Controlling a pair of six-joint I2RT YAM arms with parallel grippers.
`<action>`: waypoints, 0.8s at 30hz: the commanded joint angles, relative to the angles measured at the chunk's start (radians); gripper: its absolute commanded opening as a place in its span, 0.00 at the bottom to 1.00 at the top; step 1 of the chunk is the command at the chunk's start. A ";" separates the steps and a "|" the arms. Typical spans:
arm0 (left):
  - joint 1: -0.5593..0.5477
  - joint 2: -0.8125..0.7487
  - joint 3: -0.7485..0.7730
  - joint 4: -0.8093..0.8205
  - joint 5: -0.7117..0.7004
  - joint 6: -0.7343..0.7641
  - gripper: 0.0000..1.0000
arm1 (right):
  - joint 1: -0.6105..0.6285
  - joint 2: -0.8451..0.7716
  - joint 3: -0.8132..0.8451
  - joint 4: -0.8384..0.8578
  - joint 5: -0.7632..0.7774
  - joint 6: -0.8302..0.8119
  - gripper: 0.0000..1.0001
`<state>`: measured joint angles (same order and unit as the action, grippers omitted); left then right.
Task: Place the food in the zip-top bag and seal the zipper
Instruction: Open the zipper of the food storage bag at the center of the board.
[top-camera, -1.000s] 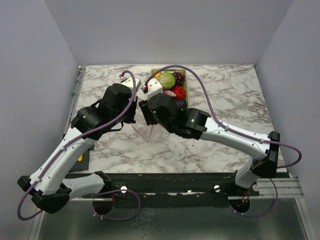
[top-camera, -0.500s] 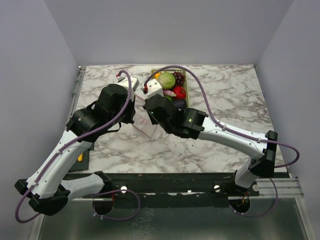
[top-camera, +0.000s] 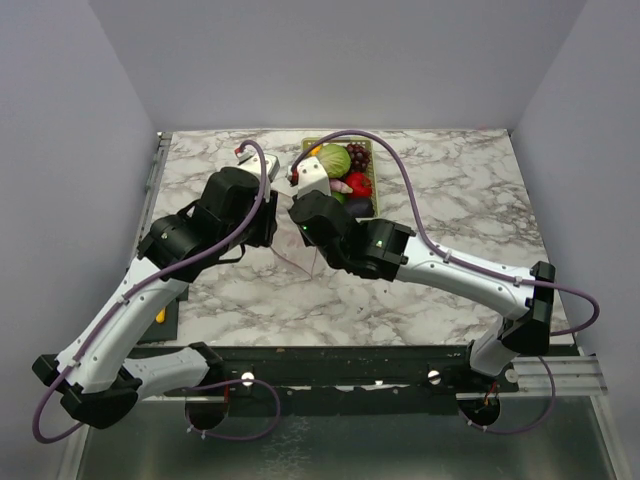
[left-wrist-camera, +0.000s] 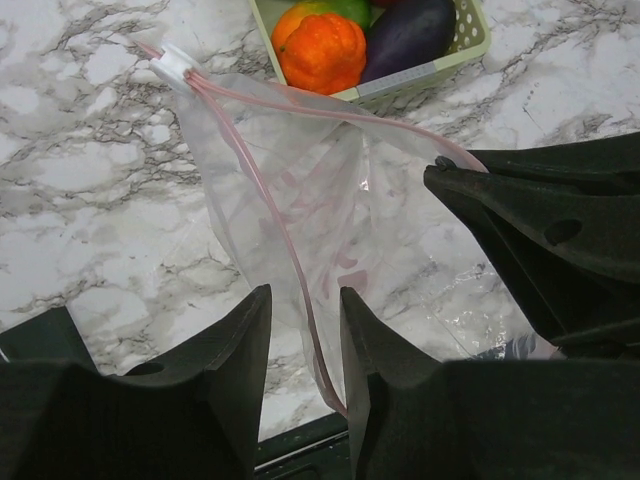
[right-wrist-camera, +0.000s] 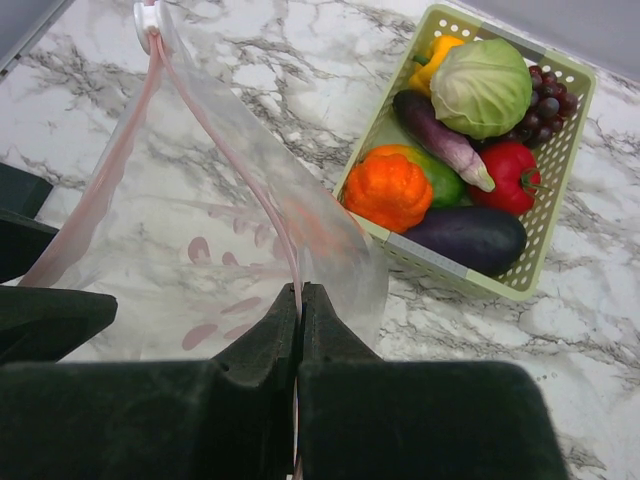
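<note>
The clear zip-top bag (left-wrist-camera: 310, 180) hangs crumpled above the marble between my two wrists, and its mouth gapes upward. Its pinkish zipper (left-wrist-camera: 268, 205) runs from a white slider (left-wrist-camera: 176, 64) down between the fingers of my left gripper (left-wrist-camera: 305, 300), which is open and does not pinch the strip. My right gripper (right-wrist-camera: 301, 292) is shut on the zipper (right-wrist-camera: 285, 245) of the other lip. The food lies in the basket: an orange fruit (right-wrist-camera: 388, 187), a cabbage (right-wrist-camera: 482, 88), an eggplant (right-wrist-camera: 470, 238), a red pepper (right-wrist-camera: 512, 172) and grapes (right-wrist-camera: 550, 98).
The yellow-green mesh basket (right-wrist-camera: 440, 258) stands just behind the bag, at the back middle of the marble table (top-camera: 470, 200). In the top view both wrists crowd over the bag (top-camera: 293, 258). Grey walls close in the table's left, right and back.
My right gripper has closed on the bag's zipper strip. My left gripper, shut a second ago, has opened and let go of its lip. Both wrists shifted slightly.
</note>
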<state>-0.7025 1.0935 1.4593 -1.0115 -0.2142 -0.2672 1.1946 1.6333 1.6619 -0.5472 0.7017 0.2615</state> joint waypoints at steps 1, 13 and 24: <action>0.002 0.020 -0.013 -0.004 -0.025 -0.026 0.35 | 0.016 -0.037 -0.028 0.069 0.071 0.005 0.01; 0.003 0.064 -0.002 -0.064 -0.062 -0.065 0.34 | 0.041 -0.050 -0.101 0.169 0.187 0.009 0.01; 0.002 0.062 -0.024 -0.102 -0.109 -0.075 0.00 | 0.042 -0.086 -0.168 0.214 0.236 0.004 0.01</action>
<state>-0.7025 1.1584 1.4563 -1.0794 -0.2699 -0.3336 1.2297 1.6043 1.5295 -0.3798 0.8787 0.2615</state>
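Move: Just under the left hand's parted fingertips, about 2 cm down, runs the bag's left lip. The bag's white slider sits roughly 13 cm ahead of that hand, about in line with it and some 3 cm lower; the pinched right lip is about 7 cm to its right and 2 cm ahead. The vegetable basket's middle lies some 25 cm ahead, 18 cm right and 15 cm below. From the right hand, the left lip is about 7 cm left and 1 cm back. Sinking about 3 cm over the loose left lip, the left hand tips some 5 degrees further down and turns slightly counter-clockwise, then eases left as its part-open fingers shut and pinch the lip. The right hand keeps its pinch on the other lip, drawing it about 1 cm to the right while turning some 5 degrees clockwise and tilting up. ##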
